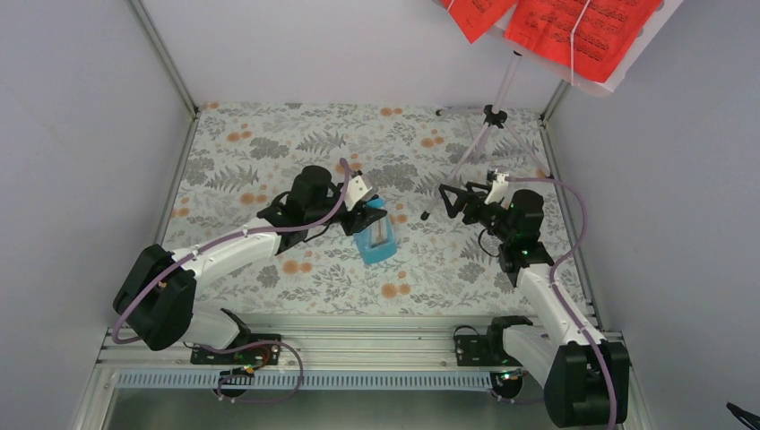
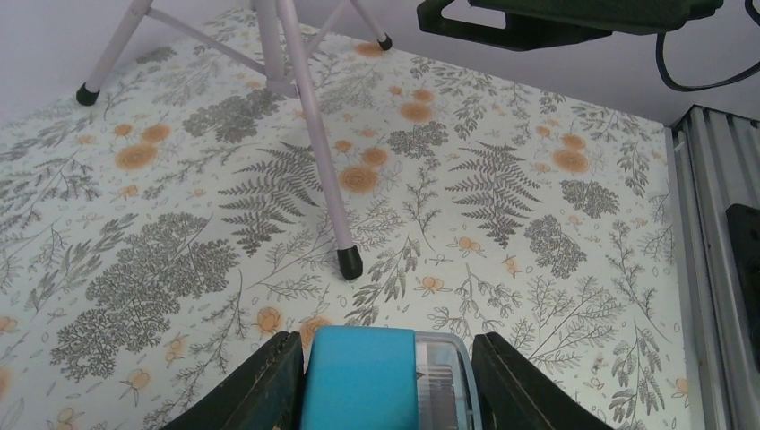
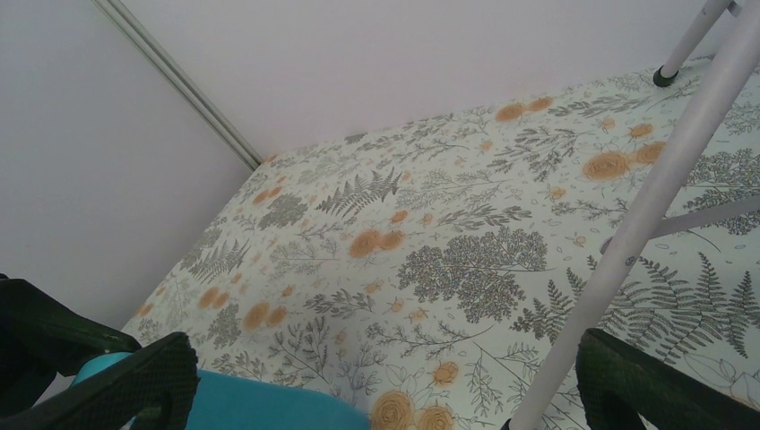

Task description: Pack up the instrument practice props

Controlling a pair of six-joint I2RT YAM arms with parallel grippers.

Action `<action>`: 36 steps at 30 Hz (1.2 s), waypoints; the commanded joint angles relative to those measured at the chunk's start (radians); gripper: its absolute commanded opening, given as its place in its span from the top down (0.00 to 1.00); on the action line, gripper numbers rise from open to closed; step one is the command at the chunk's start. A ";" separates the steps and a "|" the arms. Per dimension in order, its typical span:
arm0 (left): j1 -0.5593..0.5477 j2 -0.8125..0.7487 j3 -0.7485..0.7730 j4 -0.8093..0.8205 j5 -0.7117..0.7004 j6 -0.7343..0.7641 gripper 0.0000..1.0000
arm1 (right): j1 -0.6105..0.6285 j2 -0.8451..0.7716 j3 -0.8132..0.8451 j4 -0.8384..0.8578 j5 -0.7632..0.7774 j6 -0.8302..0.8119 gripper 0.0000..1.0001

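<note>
The light-blue metronome [image 1: 375, 235] is held up above the floral table mid-scene. My left gripper [image 1: 363, 218] is shut on it: in the left wrist view the metronome [image 2: 358, 381] fills the space between the black fingers [image 2: 269, 385], its clear front face turned right. The pale lilac music stand [image 1: 484, 134] is at the back right, with red sheet-music pages [image 1: 574, 31] on its desk. My right gripper [image 1: 451, 202] is open beside a front leg of the stand. In the right wrist view that leg [image 3: 645, 206] runs just inside the right finger [image 3: 645, 385], and the metronome [image 3: 260, 408] shows at lower left.
The floral table cover [image 1: 269, 152] is boxed in by grey walls, with metal corner posts [image 1: 166, 58] at the back. An aluminium rail [image 1: 358, 331] runs along the near edge between the arm bases. The stand's black-tipped feet [image 2: 349, 262] rest on the cover ahead of my left gripper.
</note>
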 commanded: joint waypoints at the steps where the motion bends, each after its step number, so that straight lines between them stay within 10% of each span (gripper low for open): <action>1: -0.005 0.016 0.015 0.014 0.003 0.012 0.60 | -0.012 -0.019 -0.017 0.019 -0.015 0.012 0.01; 7: -0.005 0.005 0.000 0.022 -0.009 0.007 0.67 | -0.013 -0.027 -0.017 0.015 -0.004 0.009 0.01; 15: -0.005 0.019 -0.014 0.021 -0.019 -0.024 0.29 | -0.013 -0.061 -0.017 -0.003 0.012 -0.003 0.00; 31: -0.005 0.061 -0.020 0.036 -0.071 -0.101 0.01 | -0.013 -0.106 -0.022 -0.025 0.027 -0.014 0.00; 36: -0.005 0.063 -0.021 0.027 -0.080 -0.090 0.06 | -0.014 -0.108 -0.024 -0.025 0.030 -0.013 0.01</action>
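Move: The blue case stands on the table directly under the left hand, its top between the half-closed fingers and its middle roughly 6 cm below and 1 cm back. The nearest tripod foot is some 8 cm ahead of this hand, 12 cm to its right and about 15 cm lower; the open right gripper is about 4 cm ahead and 15 cm right. From the right hand the case lies about 15 cm left, 5 cm back and 8 cm lower. The blue case's top is let go by the left fingers, which stay put at first, then spread from about half to nearly fully open. While they open, the left hand sinks about 3 cm and eases 1 cm forward, lower around the case. The empty right hand rises some 2 cm and drifts back 1 cm, still wide open. ##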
